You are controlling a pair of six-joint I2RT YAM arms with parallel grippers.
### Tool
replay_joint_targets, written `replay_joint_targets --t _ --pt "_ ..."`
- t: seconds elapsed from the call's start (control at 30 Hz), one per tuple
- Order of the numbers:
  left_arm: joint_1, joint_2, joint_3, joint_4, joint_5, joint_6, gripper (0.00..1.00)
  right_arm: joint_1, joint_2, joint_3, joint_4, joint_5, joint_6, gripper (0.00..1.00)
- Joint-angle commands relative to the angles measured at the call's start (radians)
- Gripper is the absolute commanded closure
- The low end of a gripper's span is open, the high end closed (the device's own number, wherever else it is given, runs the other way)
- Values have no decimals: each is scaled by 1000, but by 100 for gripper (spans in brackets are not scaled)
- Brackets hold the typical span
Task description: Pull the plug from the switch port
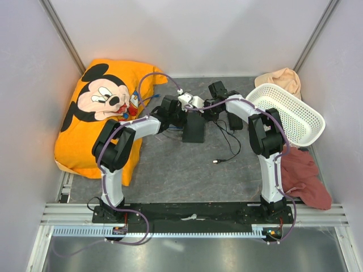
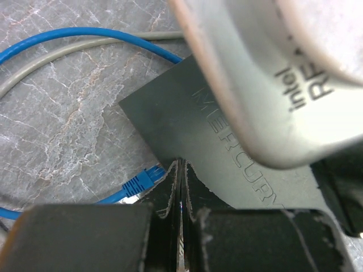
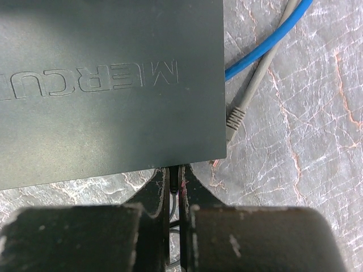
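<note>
The flat black box (image 1: 193,129) marked MERCURY (image 3: 102,85) lies mid-table. Its switch port is hidden under the box's near edge in the right wrist view. My right gripper (image 3: 174,173) is shut on a thin black plug (image 3: 174,182) that sits right at that edge, near the box's far corner. In the top view this gripper (image 1: 205,107) reaches in from the right. My left gripper (image 2: 181,170) is shut with its pads together and nothing between them. Its tips rest at the edge of the box (image 2: 187,119), and it comes in from the left (image 1: 172,110).
A blue plug (image 2: 138,182) sits in the box beside my left fingers, and a loose grey plug (image 3: 235,117) and blue cable (image 3: 266,42) lie past the box. A power brick (image 1: 234,120) sits right of the box. Pillow (image 1: 102,107) on the left, white basket (image 1: 309,113) and red cloth (image 1: 303,173) on the right.
</note>
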Motion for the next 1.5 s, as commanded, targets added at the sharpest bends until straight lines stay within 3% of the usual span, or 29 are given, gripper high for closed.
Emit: replay_joint_targets --t 0.0,0.27,0.5,0.67,0.83,0.97,1.07,1.2,1.33,1.47 --pt "-28 90 -49 -122 -153 38 98 -22 -6 -40 -92 42 -8 100" --pt "-36 107 -49 -113 -147 66 98 -38 -58 -131 -100 160 -120 100" --pt "-36 105 -49 -109 -147 69 98 -52 -58 -86 -131 216 -147 100" --pt "-16 49 -75 -83 -171 38 98 -55 -20 -17 -206 156 -46 100" --pt "113 -133 -104 -90 -26 -26 98 -55 0 35 -257 101 43 100" --pt "144 -157 -80 -91 59 -57 98 -64 -19 32 -247 110 98 100" --pt "144 -122 -31 -91 104 -95 98 -78 -72 23 -260 110 115 100" --pt "141 -86 20 -82 95 -166 98 -96 -260 -32 -286 61 107 100" --pt "135 -59 60 -54 91 -160 98 -99 -400 -191 -298 113 93 100" --pt "135 -49 77 -53 82 -154 98 -191 -499 -342 -304 166 84 100"
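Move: The switch is between my hands. Its middle is roughly 5 cm right of my left hand, 3 cm back and 1 cm lower, with my shut fingers at its left edge and a blue network plug about 2 cm to their left, 1 cm ahead and 2 cm down. My right fingers hold the black power plug in its right side, the switch's middle some 5 cm left and 4 cm back; the black adapter lies about 11 cm right and 2 cm back. I keep my grip on the power plug and pull it straight out to the right of the switch, about 6 cm, then lift it some 8 cm while drawing back and farther right. My left hand bears on the switch's left edge at first, sinks 3 cm off it, sweeps left nearly 9 cm, then rises and swings back right a little. ##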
